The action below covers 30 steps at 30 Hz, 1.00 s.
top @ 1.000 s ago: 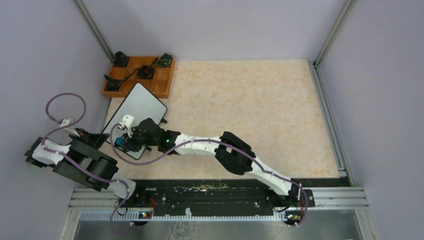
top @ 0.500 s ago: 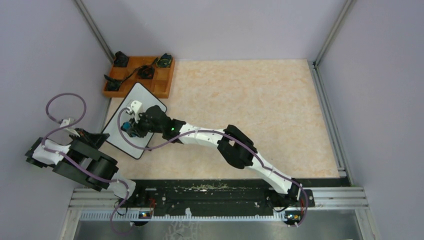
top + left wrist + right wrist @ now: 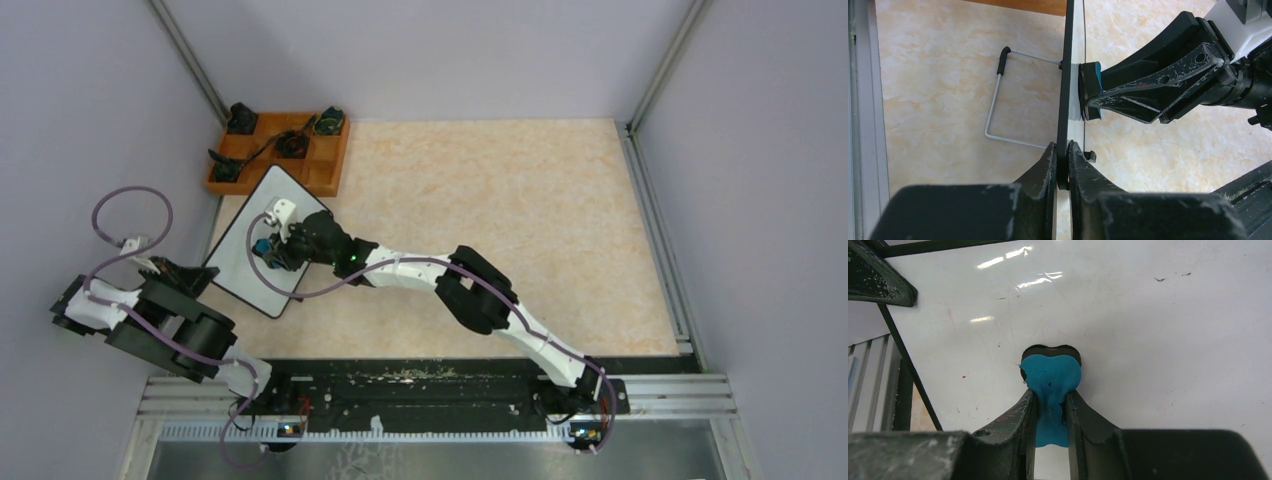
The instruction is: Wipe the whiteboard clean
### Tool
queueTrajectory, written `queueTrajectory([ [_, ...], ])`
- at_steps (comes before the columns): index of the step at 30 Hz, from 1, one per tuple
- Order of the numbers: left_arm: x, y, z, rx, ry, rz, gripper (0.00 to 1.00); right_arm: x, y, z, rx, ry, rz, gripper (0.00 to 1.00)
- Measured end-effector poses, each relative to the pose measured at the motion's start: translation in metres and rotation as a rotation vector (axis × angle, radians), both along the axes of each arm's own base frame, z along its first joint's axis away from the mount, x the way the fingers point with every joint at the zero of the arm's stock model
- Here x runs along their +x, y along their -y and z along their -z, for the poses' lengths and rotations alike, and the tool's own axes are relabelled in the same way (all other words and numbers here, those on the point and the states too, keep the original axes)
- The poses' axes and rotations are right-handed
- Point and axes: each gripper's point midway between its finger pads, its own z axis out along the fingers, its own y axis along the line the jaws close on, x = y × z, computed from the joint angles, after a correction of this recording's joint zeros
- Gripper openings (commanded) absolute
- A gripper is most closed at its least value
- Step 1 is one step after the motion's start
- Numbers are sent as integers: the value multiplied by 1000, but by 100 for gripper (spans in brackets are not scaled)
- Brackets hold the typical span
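Observation:
The whiteboard (image 3: 296, 203) stands tilted at the table's left side, below the orange tray. My left gripper (image 3: 204, 273) is shut on its near-left edge. In the left wrist view the board (image 3: 1066, 75) shows edge-on, pinched between my left gripper (image 3: 1062, 150). My right gripper (image 3: 263, 246) is shut on a blue eraser (image 3: 1050, 374) and presses it flat against the board's white face (image 3: 1158, 330). The same eraser (image 3: 1091, 90) touches the board from the right in the left wrist view. Only faint red specks show on the white surface around the eraser.
An orange compartmented tray (image 3: 327, 172) with several dark items sits just beyond the board's far corner. A wire stand (image 3: 996, 100) sticks out behind the board. The left wall is close to my left arm. A metal rail (image 3: 655, 230) runs along the table's right edge.
My right gripper has slid the eraser across the board from its near corner toward its far end. The left gripper and the board have stayed put.

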Motion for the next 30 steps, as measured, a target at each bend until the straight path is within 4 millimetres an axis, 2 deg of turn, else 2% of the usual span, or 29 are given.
queueTrajectory([
  [8, 0, 0, 0, 0, -1, -1, 0, -13, -4, 1, -7, 13, 14, 0],
  [18, 0, 0, 0, 2, 0, -1, 0, -62, -16, 13, -23, 7, -52, 0],
  [30, 0, 0, 0, 2, 0, -1, 0, -67, -18, 14, -25, 6, -61, 0],
])
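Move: The whiteboard's near side edge, towards which the right hand takes the eraser it holds, lies about 10 cm back, 3 cm left and 2 cm below that hand. From the same hand, the left gripper on the board's upper edge is some 11 cm left and 3 cm back, slightly higher; the wooden organizer is 22 cm ahead, 2 cm left and well below. From the left hand, that near edge lies about 7 cm back and 8 cm right, a little lower. The eraser, still pinched in the shut right fingers and flat against the whiteboard, is drawn along its face towards the near edge: about 7 cm back, drifting slightly left and down, with hardly any wrist turn. It starts slowly, quickens, then stops short of the edge and stays there. The left hand keeps still, holding the board's upper edge. ##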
